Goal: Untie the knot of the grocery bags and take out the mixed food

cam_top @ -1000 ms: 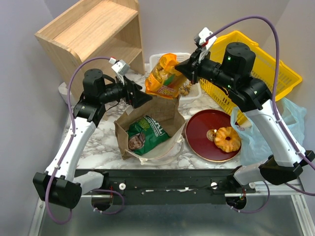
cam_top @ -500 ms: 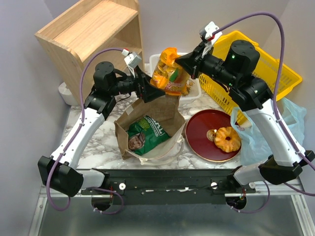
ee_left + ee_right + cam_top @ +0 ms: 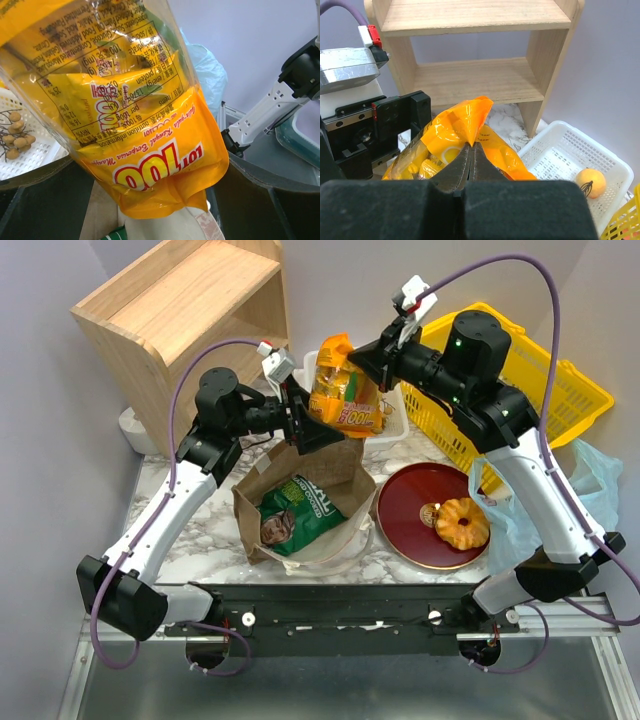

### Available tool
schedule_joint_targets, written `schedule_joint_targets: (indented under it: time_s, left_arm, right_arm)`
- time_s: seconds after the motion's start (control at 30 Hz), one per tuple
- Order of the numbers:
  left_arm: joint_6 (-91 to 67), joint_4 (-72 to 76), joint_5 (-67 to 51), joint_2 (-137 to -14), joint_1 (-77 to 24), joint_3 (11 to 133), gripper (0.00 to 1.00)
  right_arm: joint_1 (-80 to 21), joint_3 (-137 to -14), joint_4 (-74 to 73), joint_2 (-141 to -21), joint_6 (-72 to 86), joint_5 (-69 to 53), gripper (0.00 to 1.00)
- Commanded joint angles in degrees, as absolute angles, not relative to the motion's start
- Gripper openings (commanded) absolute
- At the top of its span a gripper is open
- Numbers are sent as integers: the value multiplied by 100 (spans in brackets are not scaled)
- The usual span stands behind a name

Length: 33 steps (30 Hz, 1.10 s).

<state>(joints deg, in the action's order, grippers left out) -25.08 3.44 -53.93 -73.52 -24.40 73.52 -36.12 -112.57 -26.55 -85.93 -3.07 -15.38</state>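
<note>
My right gripper [image 3: 362,352] [image 3: 472,145] is shut on the top seam of an orange snack packet [image 3: 346,400] [image 3: 447,132], which hangs above the brown paper bag [image 3: 340,468]. The left gripper [image 3: 318,428] [image 3: 150,200] is open, its fingers on either side of the packet's [image 3: 150,130] lower end without pinching it. A green snack packet [image 3: 298,512] lies inside the paper bag. The ring pastry [image 3: 462,522] rests on a red plate [image 3: 410,495]. The light blue plastic bag [image 3: 592,475] [image 3: 207,65] lies slack at the right; its knot is out of view.
A white basket [image 3: 555,160] behind the paper bag holds an orange fruit [image 3: 590,182] and a brown stemmed bunch [image 3: 15,135]. The yellow basket [image 3: 565,380] stands at the back right. A wooden shelf [image 3: 190,300] [image 3: 475,75] stands at the back left.
The left gripper has swung up and to the right until its open fingers flank the packet's lower end. The right gripper has raised the packet slightly and shifted it left.
</note>
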Motion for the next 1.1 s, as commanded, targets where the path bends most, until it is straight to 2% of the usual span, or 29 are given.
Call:
schedule_joint_targets:
  time_s: [0.0, 0.17, 0.3, 0.4, 0.43, 0.53, 0.6, 0.63, 0.67, 0.7, 0.73, 0.77, 0.8, 0.9, 0.93, 1.0, 1.07]
  left_arm:
    - [-2435, 501, -5317, -7233, -2505, 7585, 95]
    - [-2522, 571, -5519, -7339, -2514, 7743, 93]
    - [-2716, 563, -5134, -7409, -2496, 7866, 89]
    - [-2638, 431, -4597, -7470, -2444, 7989, 69]
    - [-2602, 422, -4536, -7488, -2426, 8059, 58]
    - [-2558, 457, -4561, -7585, -2338, 8261, 41]
    - [-2505, 466, -4605, -7646, -2303, 8428, 36]
    - [-2392, 457, -4605, -7681, -2259, 8629, 29]
    - [-2338, 431, -4614, -7708, -2215, 8753, 26]
    - [-2277, 413, -4614, -7786, -2163, 8884, 18]
    - [-2155, 370, -4597, -7848, -2119, 9216, 1]
    - [-2058, 239, -4562, -7910, -1996, 9402, 0]
    - [-1952, 142, -4518, -8058, -1934, 9631, 0]
    - [-1145, -586, -4352, -8532, -1767, 10816, 0]
    - [-829, -815, -4255, -8656, -1749, 11472, 0]
    - [-55, -1317, -3965, -8972, -1740, 12030, 0]
    - [350, -1589, -3228, -9157, -1740, 12681, 0]
  right_arm:
    - [-3533, -11523, -2127, -8534, -264, -1424, 0]
    - [-3498, -11461, -2083, -8552, -211, -1222, 0]
    - [-3454, -11417, -2066, -8570, -18, -1361, 0]
    - [-3454, -11102, -2030, -8499, 360, -1660, 0]
    - [-3454, -11022, -2030, -8447, 404, -1679, 0]
    - [-3454, -10732, -2039, -8341, 466, -1635, 0]
    - [-3454, -10565, -2048, -8280, 457, -1626, 0]
    - [-3454, -10417, -2065, -8253, 431, -1626, 0]
    - [-3454, -10345, -2074, -8192, 387, -1600, 0]
    - [-3454, -10275, -2109, -8157, 369, -1486, 10]
    - [-3463, -10153, -2127, -8104, 343, -1416, 18]
    - [-3454, -10117, -2153, -8017, 247, -1345, 26]
    - [-3428, -10099, -2266, -7963, 203, -1188, 41]
    - [-3201, -10090, -2486, -7727, 105, -1020, 52]
    - [-3112, -10072, -2531, -7656, 105, -993, 53]
    - [-2858, -9958, -2662, -7472, 123, -915, 56]
    - [-2699, -9853, -2751, -7348, 114, -835, 57]
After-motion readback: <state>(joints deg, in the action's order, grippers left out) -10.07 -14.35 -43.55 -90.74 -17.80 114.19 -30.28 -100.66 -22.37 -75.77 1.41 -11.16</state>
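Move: The orange food packet hangs from the right hand's closed fingers, its middle about 3 cm back, 3 cm left and 5 cm below them. Its bottom edge already reaches between the left hand's open fingers, so its middle lies roughly 3 cm ahead, 3 cm right and 5 cm above that hand. From the left hand, the paper bag stands about 32 cm below and 5 cm left; the white basket lies some 26 cm ahead, 8 cm right and 37 cm down. The orange packet passes from hand to hand: the left fingers shut on its bottom edge while easing forward and slightly up, and the right fingers then open about halfway and draw some 6 cm right, away from it. The left hand speeds up, carrying the packet about 12 cm up and 10 cm forward overall, turning counter-clockwise and rolling its forward side upward, each nearly 20 degrees. ##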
